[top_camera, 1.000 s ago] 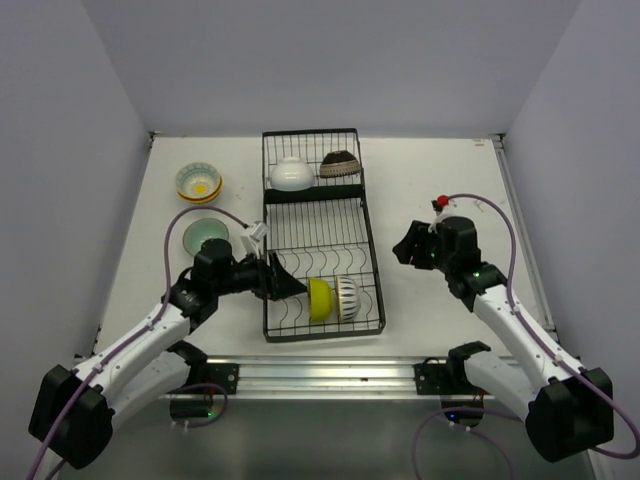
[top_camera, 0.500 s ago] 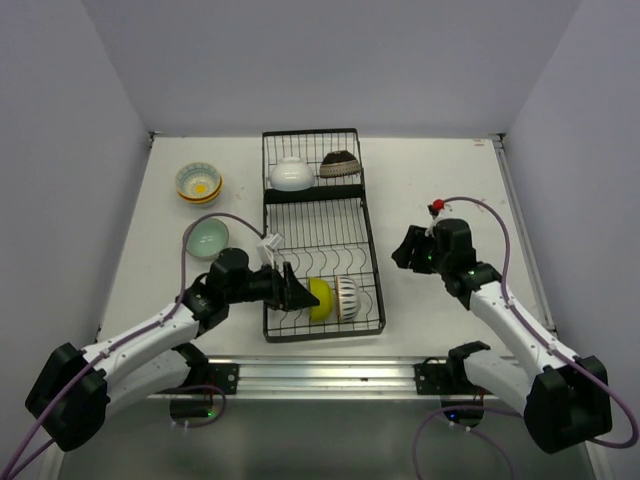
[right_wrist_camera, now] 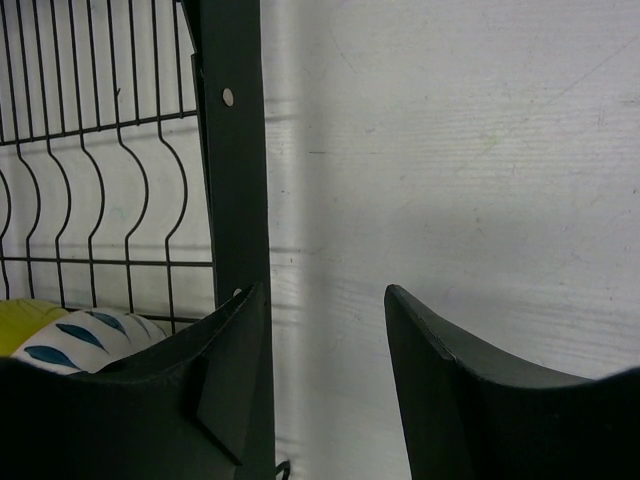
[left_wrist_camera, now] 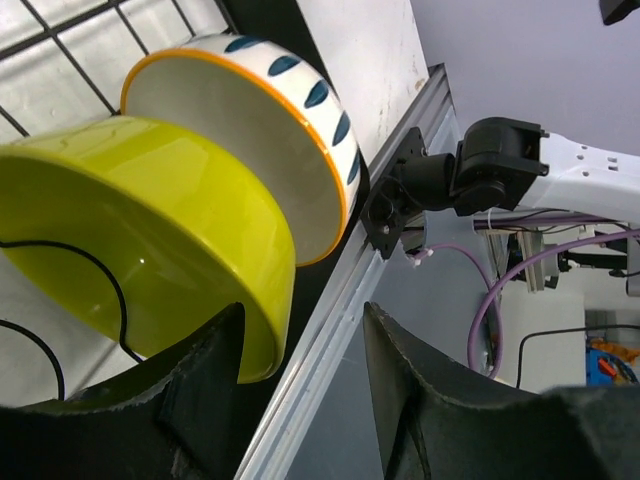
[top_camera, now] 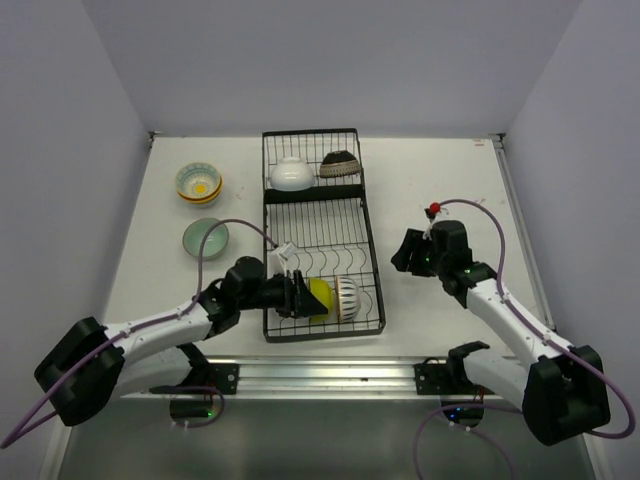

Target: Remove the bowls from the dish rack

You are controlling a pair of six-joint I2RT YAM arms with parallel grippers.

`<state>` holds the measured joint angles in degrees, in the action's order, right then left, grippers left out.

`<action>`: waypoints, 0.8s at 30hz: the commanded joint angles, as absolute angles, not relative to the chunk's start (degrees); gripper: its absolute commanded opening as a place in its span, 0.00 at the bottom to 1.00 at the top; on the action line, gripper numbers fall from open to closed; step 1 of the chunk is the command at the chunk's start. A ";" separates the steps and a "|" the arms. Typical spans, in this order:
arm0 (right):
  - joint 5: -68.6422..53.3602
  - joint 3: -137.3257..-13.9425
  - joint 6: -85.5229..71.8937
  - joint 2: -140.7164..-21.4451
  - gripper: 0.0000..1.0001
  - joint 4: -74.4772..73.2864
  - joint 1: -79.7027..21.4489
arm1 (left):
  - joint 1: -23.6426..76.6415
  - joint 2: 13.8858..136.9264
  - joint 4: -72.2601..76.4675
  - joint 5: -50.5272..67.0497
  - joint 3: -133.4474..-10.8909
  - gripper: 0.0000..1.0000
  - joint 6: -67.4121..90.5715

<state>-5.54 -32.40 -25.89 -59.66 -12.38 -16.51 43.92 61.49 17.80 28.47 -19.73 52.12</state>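
Note:
The black wire dish rack (top_camera: 276, 215) lies in the middle of the table. Its far section holds a white bowl (top_camera: 290, 173) and a dark brown patterned bowl (top_camera: 340, 163). In the near section a yellow-green bowl (top_camera: 321, 298) and a white striped bowl (top_camera: 346, 297) stand on edge. My left gripper (top_camera: 300, 297) is open, and the yellow-green bowl's (left_wrist_camera: 150, 220) rim sits between its jaws, against one finger (left_wrist_camera: 200, 385) and clear of the other. The striped bowl (left_wrist_camera: 300, 120) stands just to the right of the yellow-green one. My right gripper (top_camera: 408, 250) hangs open and empty over bare table beside the rack's right edge (right_wrist_camera: 230, 150).
A stack of bowls (top_camera: 199, 183) and a pale green bowl (top_camera: 205, 239) sit on the table left of the rack. Walls close in the table on three sides. The arms' metal base rail (top_camera: 330, 375) runs along the near edge.
My left arm has reached right into the rack's near section, and its jaws have narrowed around the yellow-green bowl's rim. The right arm has shifted only slightly.

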 commanded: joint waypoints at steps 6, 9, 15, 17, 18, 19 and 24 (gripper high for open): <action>-4.57 -31.73 -24.61 -60.03 0.56 -10.20 -16.88 | 45.62 61.09 26.54 23.65 -14.86 0.38 57.39; -4.57 -31.38 -24.52 -60.38 0.56 -9.85 -16.87 | 45.70 59.59 29.26 22.24 -12.06 0.30 59.76; -4.48 -30.94 -24.52 -61.17 0.56 -9.32 -16.87 | 45.62 57.48 34.27 19.16 -8.53 0.16 64.16; -4.39 -30.85 -24.61 -61.35 0.56 -9.05 -16.87 | 45.62 56.61 35.94 18.02 -7.65 0.11 65.47; -4.31 -30.85 -24.35 -61.52 0.57 -8.97 -16.79 | 45.62 56.17 36.12 17.58 -7.56 0.09 65.65; -4.31 -30.85 -24.26 -61.61 0.57 -9.05 -16.79 | 45.62 56.16 36.04 17.23 -7.47 0.07 65.74; -3.69 -30.76 -23.47 -61.79 0.57 -9.67 -16.79 | 45.62 57.21 36.56 16.61 -7.30 0.00 65.65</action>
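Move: The lime-green bowl stands on edge in the rack, open side towards the left hand, its middle about 4 cm ahead, 3 cm to the right and 3 cm below the hand. The striped bowl is right behind it, some 6 cm farther right. The pale green bowl already on the table lies about 14 cm ahead and 23 cm left, 9 cm lower. From the right hand the lime-green bowl is some 19 cm left, 10 cm back, slightly below. The left fingers close from half open and pinch the back part of the lime-green bowl's rim, one finger inside the bowl and one outside. The hand first dips about 2 cm, then comes back up almost as far while easing roughly 1 cm left, the wrist turning some 10 degrees counter-clockwise and rolling slightly, before settling with the grip kept. ##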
